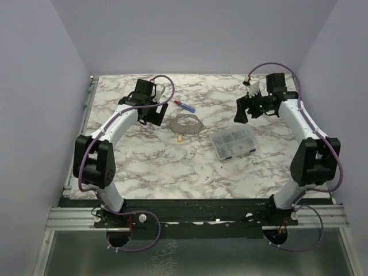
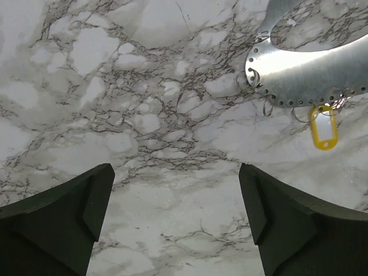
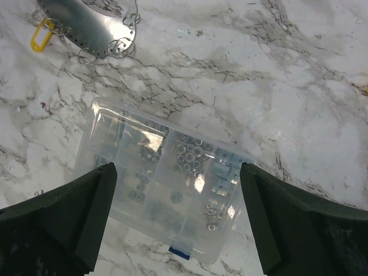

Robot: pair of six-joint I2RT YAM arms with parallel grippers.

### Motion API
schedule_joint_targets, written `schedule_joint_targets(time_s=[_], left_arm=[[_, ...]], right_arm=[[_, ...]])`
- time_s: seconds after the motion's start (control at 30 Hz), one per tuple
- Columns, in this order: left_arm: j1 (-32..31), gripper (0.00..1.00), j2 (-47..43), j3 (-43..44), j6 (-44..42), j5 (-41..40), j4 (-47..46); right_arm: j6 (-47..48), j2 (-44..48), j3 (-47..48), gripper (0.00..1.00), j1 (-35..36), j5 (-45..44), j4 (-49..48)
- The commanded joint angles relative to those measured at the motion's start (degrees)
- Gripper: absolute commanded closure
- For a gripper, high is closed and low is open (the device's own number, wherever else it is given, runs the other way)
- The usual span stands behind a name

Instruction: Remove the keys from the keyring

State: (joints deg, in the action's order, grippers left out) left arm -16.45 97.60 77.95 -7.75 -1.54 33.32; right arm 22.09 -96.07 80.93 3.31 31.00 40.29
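The keyring [image 1: 187,123] is a wide flat grey metal hoop lying on the marble table between the two arms. A small yellow key tag [image 1: 180,137] hangs off its near edge, along with small wire rings. In the left wrist view the keyring [image 2: 310,75] and the yellow tag [image 2: 324,127] lie up and to the right. My left gripper [image 2: 175,168] is open and empty over bare marble, just left of the hoop [image 1: 153,117]. My right gripper [image 3: 178,167] is open and empty above the clear box, right of the hoop [image 1: 242,112]. The right wrist view shows the keyring [image 3: 86,26] and the tag [image 3: 40,37] at top left.
A clear plastic compartment box [image 1: 232,142] with small metal nuts stands right of the keyring; it also shows in the right wrist view [image 3: 167,184]. A slim blue-and-red stick [image 1: 185,106] lies behind the hoop. Purple walls close the table at the back and sides.
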Motion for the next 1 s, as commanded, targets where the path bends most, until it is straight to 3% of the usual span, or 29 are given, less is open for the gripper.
schedule_joint_targets(time_s=[0.0, 0.27, 0.37, 0.53, 0.67, 0.97], left_arm=[[-0.86, 0.01, 1.35, 5.21, 0.49, 1.01, -0.44], [-1.44, 0.01, 11.93, 16.01, 5.35, 2.02, -2.68], [-1.46, 0.03, 14.25, 16.40, -1.05, 10.68, -5.50], [-1.40, 0.13, 18.36, 18.13, -17.24, 22.37, -4.74], [-1.53, 0.21, 21.44, 19.37, -28.24, 25.94, -2.00], [-1.50, 0.32, 29.19, 24.83, -37.25, 30.29, 0.98]], right_arm=[[-0.54, -1.55, 3.23, 0.00, -0.15, 2.47, 2.13], [-3.61, -3.02, 5.38, 0.00, -0.15, 1.92, 1.59], [-3.83, -3.44, 5.91, 0.00, -0.15, 2.27, 1.55], [-2.80, -4.34, 7.41, 0.00, -0.15, 3.38, 2.95], [-2.49, -5.36, 8.48, 0.00, -0.15, 4.04, 4.17], [-2.27, -5.46, 8.28, 0.00, -0.15, 4.34, 5.00]])
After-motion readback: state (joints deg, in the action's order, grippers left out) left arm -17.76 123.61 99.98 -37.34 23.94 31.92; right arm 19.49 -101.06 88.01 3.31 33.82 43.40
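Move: The rings on the metal plate's left end lie about 5 cm ahead of the left hand, 11 cm to its right and 11 cm below. The yellow tag is 5 cm back of these rings and 6 cm farther right; the screwdriver handle is some 13 cm beyond them and 6 cm farther right. From the right hand the rings are roughly 33 cm left, 5 cm ahead and 14 cm down. The left hand arcs up and forward, then right and down over the rings, turning 40° clockwise, partly closing. ##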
